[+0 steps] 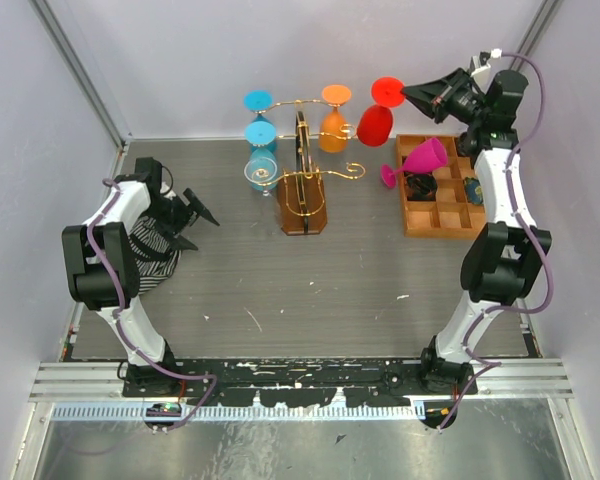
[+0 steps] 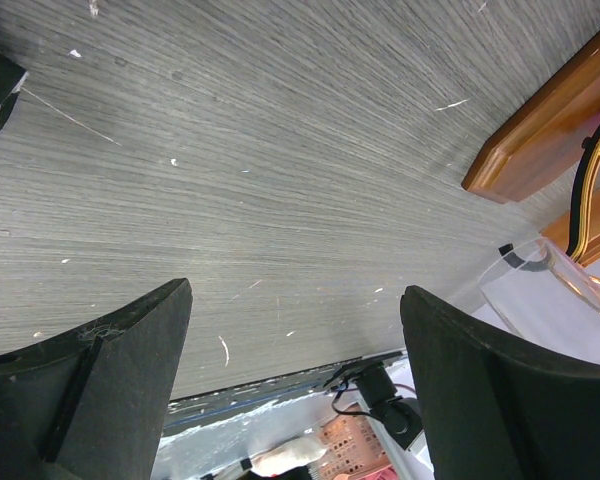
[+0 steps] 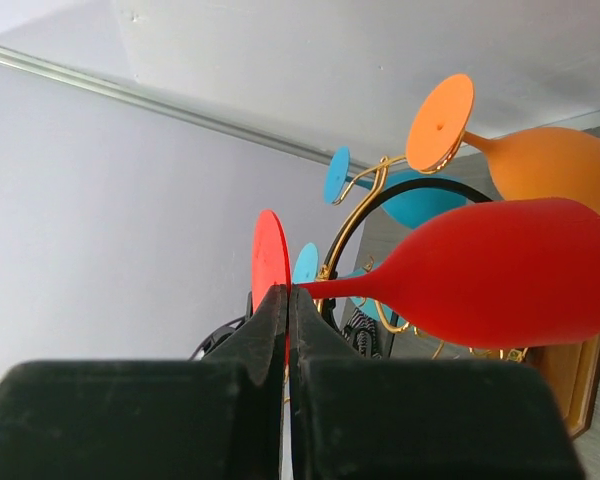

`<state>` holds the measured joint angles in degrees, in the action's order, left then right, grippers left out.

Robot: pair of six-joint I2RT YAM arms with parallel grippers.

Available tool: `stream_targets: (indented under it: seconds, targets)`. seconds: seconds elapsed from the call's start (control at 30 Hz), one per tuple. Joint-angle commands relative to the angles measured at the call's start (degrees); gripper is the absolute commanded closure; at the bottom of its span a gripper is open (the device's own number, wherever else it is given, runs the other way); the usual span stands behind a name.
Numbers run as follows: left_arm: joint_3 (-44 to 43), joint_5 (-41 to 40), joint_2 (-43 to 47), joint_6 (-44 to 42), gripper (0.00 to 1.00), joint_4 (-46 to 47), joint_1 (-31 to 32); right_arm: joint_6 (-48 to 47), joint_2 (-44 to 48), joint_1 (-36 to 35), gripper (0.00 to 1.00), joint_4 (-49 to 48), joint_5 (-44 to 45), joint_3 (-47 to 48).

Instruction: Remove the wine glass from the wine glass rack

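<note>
The wine glass rack (image 1: 302, 205), gold wire on a brown wooden base, stands at the back middle of the table. A red wine glass (image 1: 375, 125) hangs bowl-down at its upper right, beside an orange glass (image 1: 332, 130). My right gripper (image 1: 405, 92) is shut on the red glass's round foot (image 3: 268, 255), with the stem and bowl (image 3: 500, 275) sticking out to the right. Whether the stem still touches the gold wire (image 3: 355, 215) I cannot tell. My left gripper (image 1: 202, 212) hovers open over the bare table at the left, with nothing between its fingers (image 2: 130, 350).
Two blue glasses (image 1: 260, 135) and a clear one (image 1: 261, 172) hang on the rack's left side. An orange-brown compartment tray (image 1: 455, 218) at the right holds a pink glass (image 1: 425, 155). A striped cloth (image 1: 150, 245) lies under the left arm. The rack's base (image 2: 540, 130) shows in the left wrist view.
</note>
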<state>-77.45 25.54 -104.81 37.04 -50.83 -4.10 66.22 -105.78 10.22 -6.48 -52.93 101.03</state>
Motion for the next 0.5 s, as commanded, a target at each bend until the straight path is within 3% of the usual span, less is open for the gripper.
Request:
stream_targets:
  seconds: [0.0,0.07,0.17,0.33,0.47]
  targets:
    - [1.3,1.1,1.6,-1.1,0.08,0.1,-0.4,-0.5,5.5,1.4,0.99,-3.6,-1.4,3.2]
    - [1.3,1.1,1.5,-1.0,0.08,0.1,-0.4,-5.9,7.4,1.7,0.99,1.4,-0.8,5.2]
    - [1.4,1.0,1.7,-1.0,0.08,0.1,-0.4,-22.7,11.2,1.7,0.99,18.6,6.2,9.3]
    - [1.5,0.8,2.0,-1.1,0.08,0.0,-0.4,-45.5,21.9,1.5,0.99,35.3,26.3,6.0]
    - [1.5,0.9,2.0,-0.9,0.08,0.1,-0.4,-54.8,30.0,-1.2,0.99,45.7,44.9,-0.1]
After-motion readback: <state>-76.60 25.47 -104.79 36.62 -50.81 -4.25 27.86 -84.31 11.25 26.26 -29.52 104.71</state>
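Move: The right hand already holds the red wine glass by its foot, clear of the rack, with the bowl hanging below. The wooden box, seemingly where it is bound, has its middle about 13 cm to the hand's right, 5 cm back and 38 cm below. The tipped pink glass is some 6 cm right, 1 cm back and 33 cm down; the orange glass hangs 14 cm left, 2 cm farther out and 15 cm lower. From the left hand, the box lies 57 cm right, 10 cm ahead and 8 cm down. With its fingers still shut on the foot of the red wine glass, the right hand starts slowly, then speeds up, drawing back about 8 cm while it climbs some 6 cm and shifts 5 cm to the right, carrying the glass away from the rack. As it goes, the wrist rolls its left side down by some 30 degrees, turns clockwise and tips slightly up, so that the hanging bowl swings out to the right. ##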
